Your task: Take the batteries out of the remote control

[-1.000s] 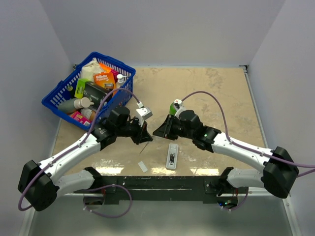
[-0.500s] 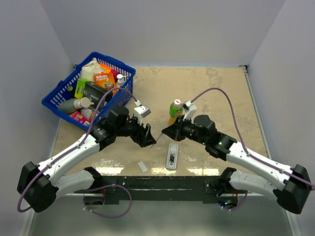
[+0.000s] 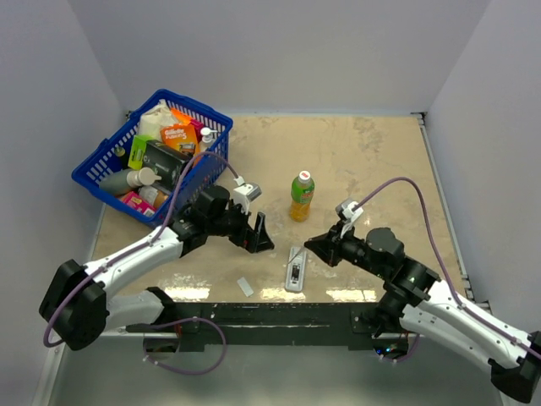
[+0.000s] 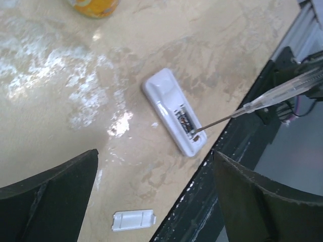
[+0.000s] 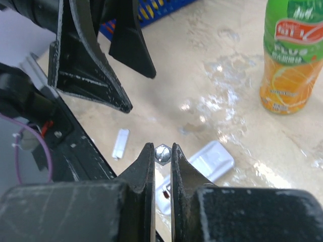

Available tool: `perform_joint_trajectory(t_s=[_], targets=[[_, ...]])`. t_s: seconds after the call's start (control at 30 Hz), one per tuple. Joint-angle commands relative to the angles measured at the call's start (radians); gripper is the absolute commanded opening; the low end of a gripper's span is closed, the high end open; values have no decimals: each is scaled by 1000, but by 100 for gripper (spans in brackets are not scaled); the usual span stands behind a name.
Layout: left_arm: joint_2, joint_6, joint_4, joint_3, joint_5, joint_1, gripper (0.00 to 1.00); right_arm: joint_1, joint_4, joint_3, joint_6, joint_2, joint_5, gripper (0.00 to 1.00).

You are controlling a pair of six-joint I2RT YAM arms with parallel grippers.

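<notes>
The remote control [image 3: 294, 269] lies near the table's front edge, its dark recess [image 4: 184, 120] facing up; I cannot make out the batteries inside it. My right gripper [image 3: 309, 244] [image 5: 162, 149] is shut on the handle of a long thin grey stick [image 4: 262, 100]. The stick's tip hangs above the remote. Left of the remote, my left gripper [image 3: 259, 233] [image 4: 156, 196] hangs above the table, open and empty. The remote [image 5: 214, 160] shows below the right fingers.
A small flat white piece [image 3: 245, 286] [image 4: 132, 220] lies by the front edge, left of the remote. A green bottle [image 3: 301, 195] stands upright behind the remote. A blue basket [image 3: 95, 167] full of goods sits at the back left. The black front rail [image 3: 279, 313] runs close by.
My left gripper has opened and let go of the stick. My right gripper has shut on it and drawn back to the right and nearer, away from the bottle.
</notes>
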Motion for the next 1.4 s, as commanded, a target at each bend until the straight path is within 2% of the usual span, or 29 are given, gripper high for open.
perform_joint_trajectory(t_s=[0.0,0.17,0.3,0.43,0.6,0.73,0.93,1.17,1.37], targets=[[36,-28,0,-18,-102,11,96,13,-74,27,-70,34,50,0],[39,-44,3,-43,-74,24,89,44,-66,27,-73,83,108,0],[16,-42,-5,-67,-57,33,88,107,-71,38,-62,120,194,0],[-8,-41,-9,-90,-45,48,88,134,-69,41,-56,141,208,0],[-36,-42,-12,-112,-45,57,88,157,12,-2,-47,144,215,0],[-39,-77,-12,-117,-2,82,83,176,112,-63,-24,147,203,0],[-74,-120,2,-144,66,163,79,214,210,-94,-38,159,212,0],[-44,-139,-11,-141,53,191,78,239,215,-140,30,72,226,0],[-57,-124,-38,-144,32,200,78,249,152,-192,116,-11,280,0]])
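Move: The remote control's open battery side lies about 12 cm below the right hand, some 3 cm to its left and 2 cm back; the screwdriver held there points down at it. The juice bottle stands roughly 15 cm ahead of that hand and 2 cm left, and the loose battery cover lies some 17 cm left and 7 cm back. From the left hand the remote is about 8 cm right, 7 cm back and 10 cm down. Into the remote's battery compartment goes the screwdriver tip: the right hand, keeping its grip, sinks about 5 cm with its fingers tipping down, then works some 3 cm left and finally 2 cm back, levelling again, with the tip bearing on the compartment. The empty left hand sinks and withdraws about 5 cm left, narrowing its wide-open fingers a little. ##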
